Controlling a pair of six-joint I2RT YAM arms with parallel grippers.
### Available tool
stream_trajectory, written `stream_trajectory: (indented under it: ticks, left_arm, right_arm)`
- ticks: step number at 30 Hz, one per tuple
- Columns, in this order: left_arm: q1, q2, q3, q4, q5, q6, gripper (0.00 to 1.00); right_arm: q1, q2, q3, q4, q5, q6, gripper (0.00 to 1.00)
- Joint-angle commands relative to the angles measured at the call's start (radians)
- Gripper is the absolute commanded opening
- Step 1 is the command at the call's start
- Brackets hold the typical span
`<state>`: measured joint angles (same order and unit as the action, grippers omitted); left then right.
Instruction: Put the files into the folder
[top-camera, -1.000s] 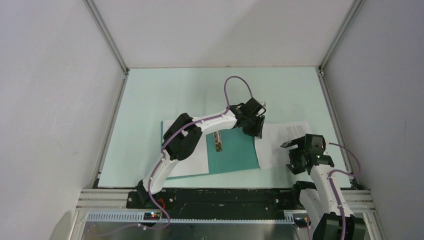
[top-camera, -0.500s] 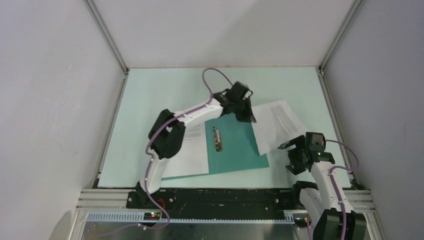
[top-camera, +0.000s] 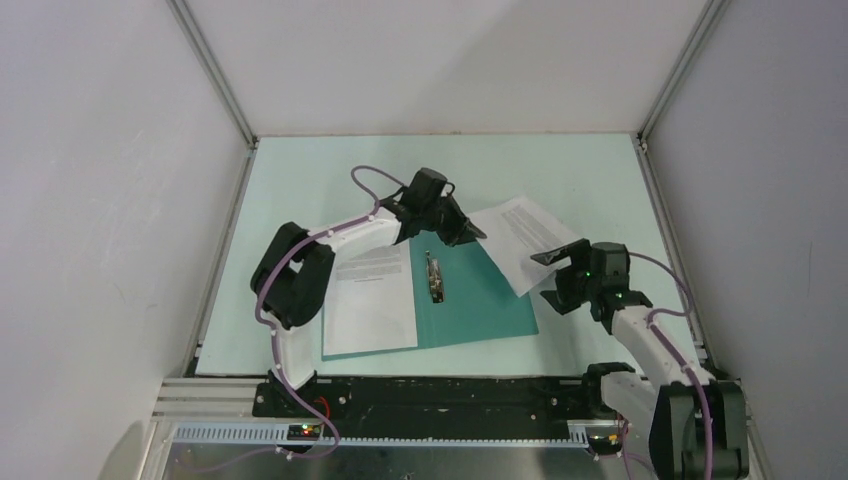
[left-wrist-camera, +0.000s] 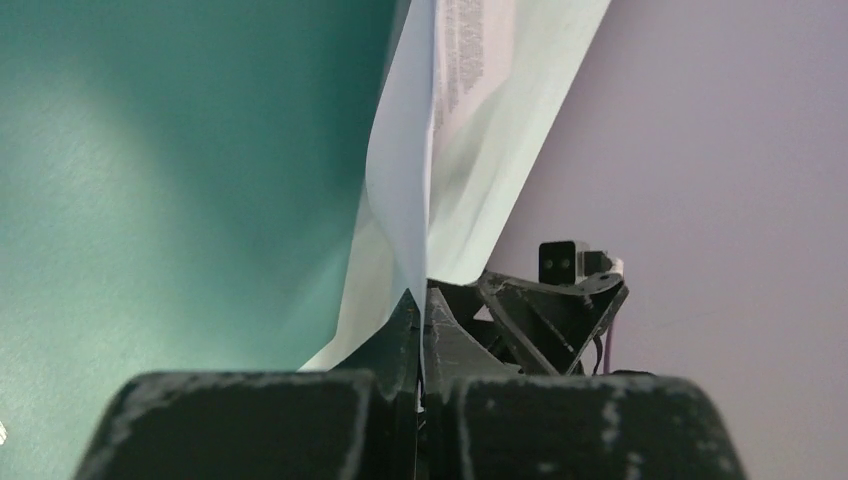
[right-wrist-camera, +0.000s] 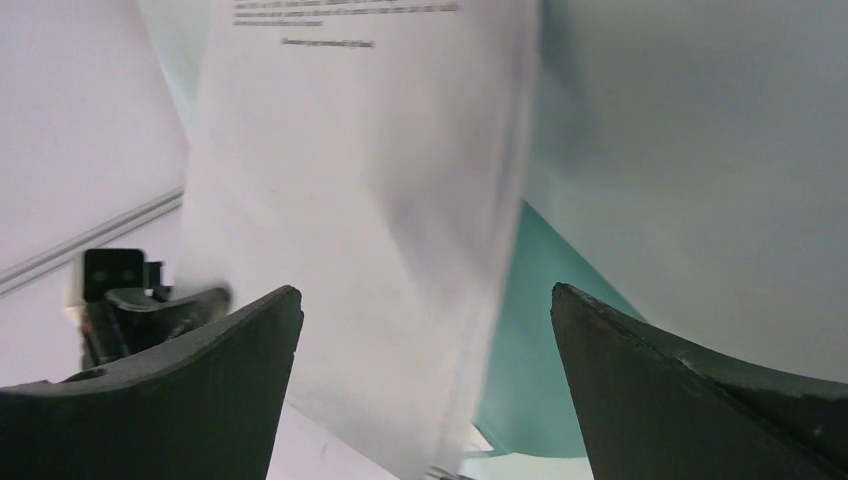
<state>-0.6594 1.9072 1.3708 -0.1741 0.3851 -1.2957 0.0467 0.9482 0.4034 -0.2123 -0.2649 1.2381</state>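
Note:
The teal folder (top-camera: 480, 300) lies open on the table, its metal clip (top-camera: 435, 278) along the spine. One white file (top-camera: 370, 298) lies flat on its left half. My left gripper (top-camera: 470, 234) is shut on the left edge of the second file (top-camera: 518, 238), which is lifted and tilted over the folder's far right corner. In the left wrist view the sheet (left-wrist-camera: 425, 150) runs up from my pinched left gripper (left-wrist-camera: 420, 300), beside the folder (left-wrist-camera: 180, 150). My right gripper (top-camera: 553, 277) stands open just right of the sheet. In its wrist view the sheet (right-wrist-camera: 370, 200) hangs ahead of the open right gripper (right-wrist-camera: 425, 292).
Pale green table mat (top-camera: 300, 190) bounded by white walls and aluminium rails (top-camera: 220, 270) on left, back and right. The left arm's purple cable (top-camera: 365, 175) loops above the mat. The left gripper (right-wrist-camera: 130, 300) shows at the left of the right wrist view.
My left gripper shut on the right-hand sheet's edge, lifted it and carried it left over the folder. The right gripper moved up and left toward the sheet, staying open.

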Motion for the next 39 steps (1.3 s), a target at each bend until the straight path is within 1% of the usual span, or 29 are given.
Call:
stream_trajectory:
  ticks: [1,4,11,17,20,24,28,30,32,34,35,36,38,39]
  left_arm:
    - [0.018,-0.093,-0.051,0.112,0.046,-0.103,0.00]
    - [0.025,-0.109,-0.067,0.114,0.046,-0.105,0.00]
    - [0.027,-0.122,-0.090,0.116,0.049,-0.109,0.00]
    - [0.028,-0.124,-0.090,0.116,0.047,-0.108,0.00]
    - [0.027,-0.124,-0.100,0.116,0.047,-0.110,0.00]
    - [0.027,-0.138,-0.114,0.116,0.048,-0.109,0.00]
    - [0.027,-0.153,-0.130,0.108,0.046,-0.100,0.00]
    - [0.026,-0.160,-0.140,0.103,0.047,-0.094,0.00]
    - [0.026,-0.171,-0.155,0.098,0.046,-0.087,0.00]
    - [0.022,-0.181,-0.174,0.094,0.047,-0.082,0.00]
    - [0.020,-0.186,-0.180,0.094,0.048,-0.080,0.00]
    - [0.017,-0.190,-0.193,0.094,0.049,-0.077,0.00]
    - [0.011,-0.204,-0.209,0.094,0.053,-0.070,0.00]
    - [0.009,-0.213,-0.217,0.093,0.052,-0.058,0.00]
  right_arm:
    - [0.056,0.105,0.034,0.234,-0.014,0.119,0.99]
    - [0.068,0.160,0.017,0.286,-0.024,0.148,1.00]
    - [0.077,0.138,-0.037,0.339,-0.006,0.181,0.99]
    - [0.131,0.172,-0.054,0.350,0.005,0.199,0.99]
    - [0.134,0.189,-0.094,0.435,0.006,0.227,1.00]
    - [0.141,0.253,-0.100,0.543,0.009,0.244,0.98]
    - [0.144,0.305,-0.129,0.706,0.032,0.288,0.95]
    - [0.146,0.315,-0.136,0.753,0.053,0.300,0.93]
    - [0.145,0.322,-0.150,0.806,0.070,0.317,0.90]
    - [0.141,0.340,-0.161,0.858,0.078,0.335,0.85]
    - [0.140,0.346,-0.163,0.888,0.079,0.343,0.80]
    - [0.138,0.358,-0.167,0.899,0.078,0.346,0.77]
    - [0.135,0.378,-0.170,0.938,0.074,0.354,0.59]
    - [0.135,0.384,-0.169,0.958,0.071,0.353,0.54]
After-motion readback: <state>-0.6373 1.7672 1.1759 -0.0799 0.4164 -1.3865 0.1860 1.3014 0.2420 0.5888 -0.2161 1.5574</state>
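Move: The left hand still holds the file by its left edge; the folder's right flap, where it belongs, has its middle about 13 cm back, 1 cm left and 12 cm below that hand, and the metal clip lies some 10 cm back and 10 cm left, equally low. The wide-open right hand has the file's near edge about 5 cm ahead, 5 cm left and 1 cm below. From the right hand, the flap's middle is roughly 16 cm left, 4 cm back and 7 cm down. Forward and to the left, about 6 cm in all, the right hand goes to the file's near edge, dipping a couple of centimetres and coming up again as the wrist rolls left side up and the fingers lift, some 15 degrees. At the end its fingers straddle the edge and are part-way closed. The left hand keeps its pinch, bobs up, then eases about 3 cm back and left. ##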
